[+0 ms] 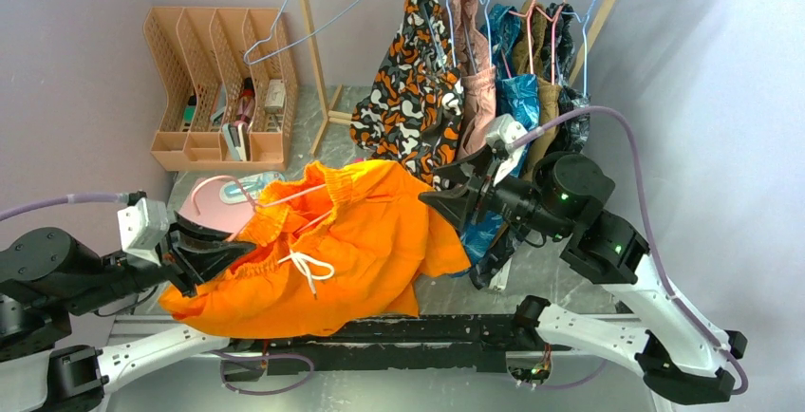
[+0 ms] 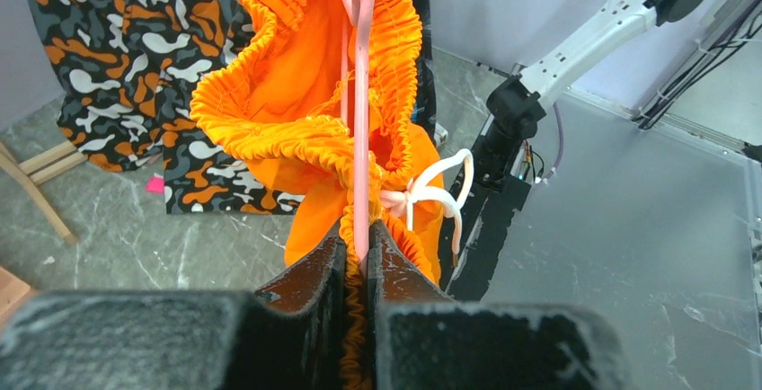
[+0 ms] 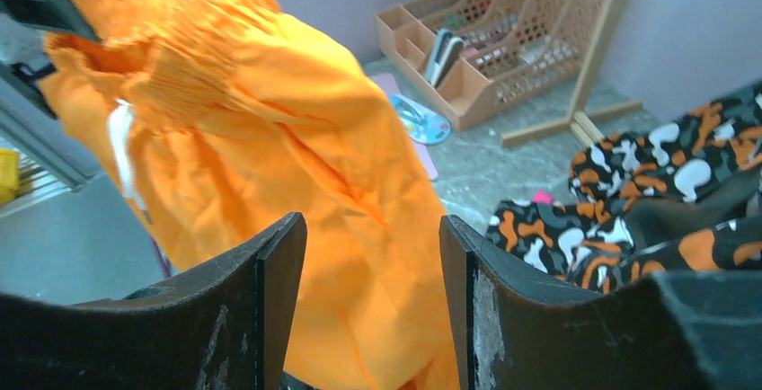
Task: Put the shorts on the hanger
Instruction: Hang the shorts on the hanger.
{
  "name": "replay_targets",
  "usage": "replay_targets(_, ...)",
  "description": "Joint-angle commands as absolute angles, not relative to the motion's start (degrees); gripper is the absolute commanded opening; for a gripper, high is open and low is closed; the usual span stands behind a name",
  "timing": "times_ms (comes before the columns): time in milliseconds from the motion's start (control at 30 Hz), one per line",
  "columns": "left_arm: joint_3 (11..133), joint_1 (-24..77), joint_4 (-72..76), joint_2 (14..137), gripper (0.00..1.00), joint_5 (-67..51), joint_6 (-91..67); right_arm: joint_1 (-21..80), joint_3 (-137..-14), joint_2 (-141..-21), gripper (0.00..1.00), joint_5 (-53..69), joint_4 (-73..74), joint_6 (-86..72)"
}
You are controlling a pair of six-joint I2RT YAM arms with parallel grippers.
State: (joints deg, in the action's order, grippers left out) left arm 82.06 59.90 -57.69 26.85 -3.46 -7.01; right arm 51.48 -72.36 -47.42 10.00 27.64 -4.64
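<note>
The bright orange shorts [image 1: 351, 251] hang bunched above the table, white drawstring [image 1: 308, 270] dangling at the front. The pink hanger [image 1: 285, 196] runs through the gathered waistband, and its hook loops out at the left. My left gripper [image 1: 233, 251] is shut on the hanger [image 2: 362, 93] wire together with a fold of the waistband [image 2: 296, 134], pinched at its tips [image 2: 361, 242]. My right gripper [image 1: 432, 198] stands open just off the shorts' right side. In the right wrist view its jaws [image 3: 370, 228] are apart with the shorts [image 3: 270, 120] beyond them, nothing gripped.
A clothes rack at the back holds an orange-black-white patterned garment [image 1: 408, 89] and several others. A light-blue hanger [image 1: 313, 13] hangs on the rack's left post. A wooden file organizer [image 1: 218, 89] stands back left. A black rail [image 1: 380, 328] runs along the near edge.
</note>
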Motion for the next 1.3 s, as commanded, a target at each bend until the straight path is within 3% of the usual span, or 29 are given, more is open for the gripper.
replay_targets(0,81.0,60.1,-51.8,26.3,0.07,0.8,-9.0,51.5,-72.3,-48.3,0.60,16.0,21.9,-6.2)
replay_targets(167,79.2,60.1,-50.3,27.1,0.07,4.5,-9.5,51.7,-70.9,-53.0,0.59,20.0,14.1,-11.5)
replay_targets(500,73.0,60.1,-43.1,27.4,0.07,6.7,-8.0,54.2,-70.1,-59.6,0.61,8.7,4.5,-19.2)
replay_targets(767,71.9,60.1,-41.8,28.0,0.07,12.1,-9.1,65.3,-74.0,-66.1,0.64,-5.6,6.6,-17.8)
replay_targets(1133,71.7,60.1,-42.7,28.8,0.07,13.3,-10.0,66.4,-75.0,-69.4,0.64,-17.9,5.9,-23.5)
replay_targets(1267,72.1,60.1,-43.4,29.0,0.07,13.2,-10.3,66.3,-77.7,-72.0,0.59,-16.8,6.7,-23.4)
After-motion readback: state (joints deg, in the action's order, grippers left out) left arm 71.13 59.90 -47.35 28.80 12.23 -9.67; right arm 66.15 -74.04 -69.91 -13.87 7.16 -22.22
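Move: The right hand, open, has the right-hand part of the shorts' waistband about 12 cm to its left, barely 1 cm farther out and a little above it. From this hand, the end of the pink hanger arm that slips in under the band is roughly 17 cm left and level fore-and-aft, while the white drawstring knot is some 18 cm left and 11 cm nearer the base. From the left hand, that same waistband part lies about 15 cm right and 10 cm ahead. With its fingers kept wide open, the right hand travels about 13 cm left towards the right-hand part of the waistband, then in the last stretch some 3 cm forward along it, rolling roughly 15 degrees and ending close beside the band; a touch can't be made out. Meanwhile the left hand keeps its pinch on the hanger and the left end of the waistband, carrying both forward about 6 cm and a little down while swinging some 15 degrees counter-clockwise. ##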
